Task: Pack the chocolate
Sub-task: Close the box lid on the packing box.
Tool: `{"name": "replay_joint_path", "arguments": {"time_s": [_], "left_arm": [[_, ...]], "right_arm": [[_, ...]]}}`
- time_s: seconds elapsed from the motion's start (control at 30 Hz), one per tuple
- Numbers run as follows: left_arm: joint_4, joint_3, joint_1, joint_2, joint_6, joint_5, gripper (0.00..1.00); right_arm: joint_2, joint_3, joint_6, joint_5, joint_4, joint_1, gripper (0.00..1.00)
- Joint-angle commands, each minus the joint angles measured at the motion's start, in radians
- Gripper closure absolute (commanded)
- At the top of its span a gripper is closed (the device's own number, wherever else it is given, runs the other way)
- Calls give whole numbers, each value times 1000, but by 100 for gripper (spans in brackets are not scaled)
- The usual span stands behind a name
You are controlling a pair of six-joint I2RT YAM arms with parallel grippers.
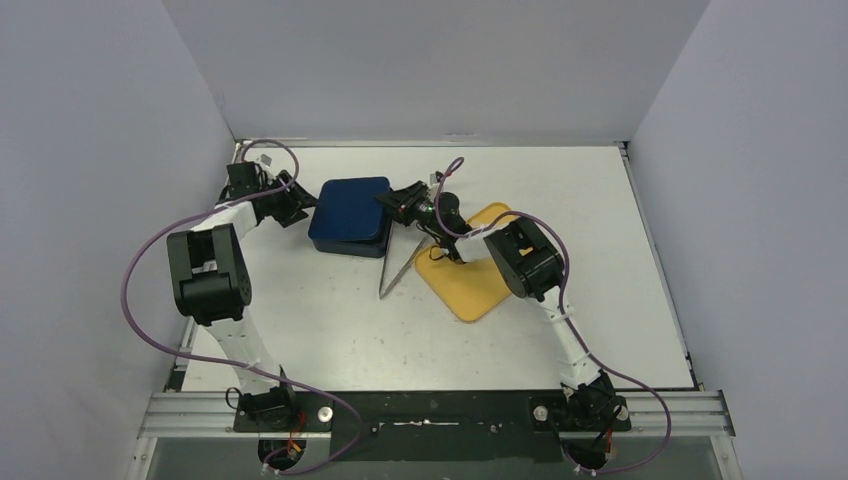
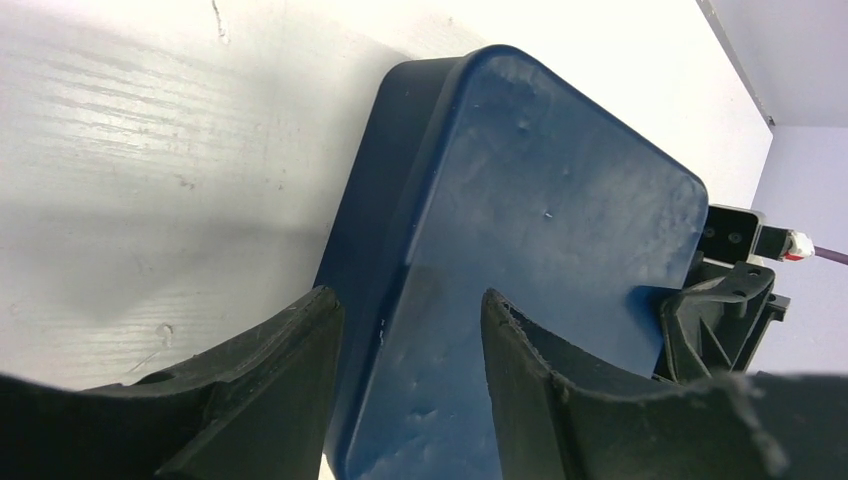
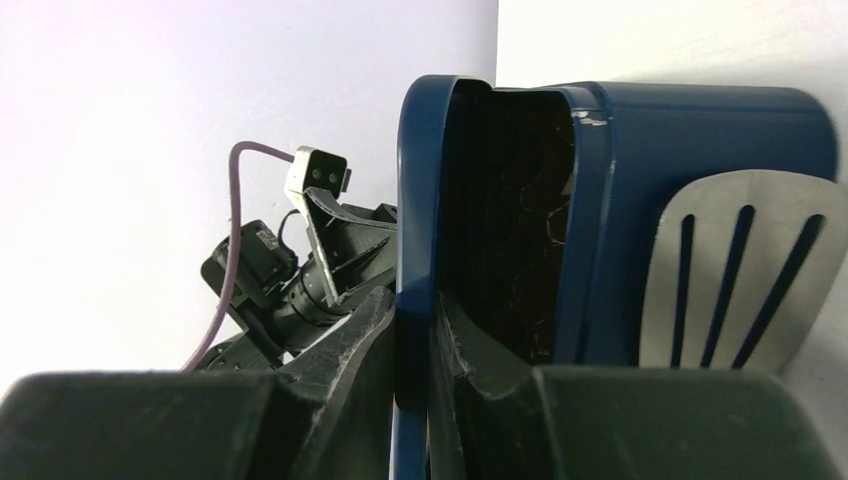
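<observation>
A dark blue box (image 1: 348, 215) with its lid (image 2: 540, 200) on stands at the back left of the table. My right gripper (image 1: 388, 206) (image 3: 412, 298) is shut on the lid's rim (image 3: 415, 200) at the box's right side. That side of the lid is raised a little off the box body (image 3: 690, 130), with a dark gap between them. My left gripper (image 1: 298, 205) (image 2: 408, 295) is at the box's left edge, jaws apart, one finger beside the wall and the other over the lid top. The dark gap shows something dark brown and crinkled, likely the chocolate.
Long metal tongs (image 1: 400, 262) lie just right of the box, their slotted end (image 3: 740, 270) against its wall. A yellow tray (image 1: 470, 275) lies to the right, partly under my right arm. Grey walls close in the table on three sides.
</observation>
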Motion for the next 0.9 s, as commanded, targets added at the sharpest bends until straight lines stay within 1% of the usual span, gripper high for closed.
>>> {"name": "replay_joint_path", "arguments": {"time_s": [0.0,0.2,0.3,0.43,0.67,0.87], "left_arm": [[6,64,-17,15,23,36,50],[-3,89,-25,53,34,71,61],[0,94,-31,53,38,75,66],[2,107,-48,60,39,74,67],[-28,117,-56,65,63,48,69],[-50,130,-65,69,84,30,69]], "right_arm": [[-56,-16,-50,44,49,-12,91],[-118,-69,-112,56,5,-20,78],[-167,-100,-186,69,-65,-26,72],[-212,-118,-256,85,-160,-30,64],[-268,-141,-348,110,-299,-36,62],[-311,-102,-473,157,-494,-26,61]]}}
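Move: My right hand still pinches the blue lid by its right edge; the lid's middle lies about 10 cm to its left, 2 cm back and 3 cm lower, with the box just underneath. The tongs lie some 12 cm back and 3 cm right of that hand, down on the table, and the yellow tray 12 cm back and 24 cm right. From my left hand, whose open fingers straddle the left rim, the lid's middle is about 9 cm right and 1 cm back. With my right hand I lower the lid's raised right edge nearly 2 cm onto the box, then open my fingers, let go and draw off about 4 cm to the right, tipping the fingertips some 20 degrees downward. Meanwhile I half-close my left fingers around the left rim and shift that hand about 2.5 cm right and a little forward, its outer finger pushing along the box's left side. ##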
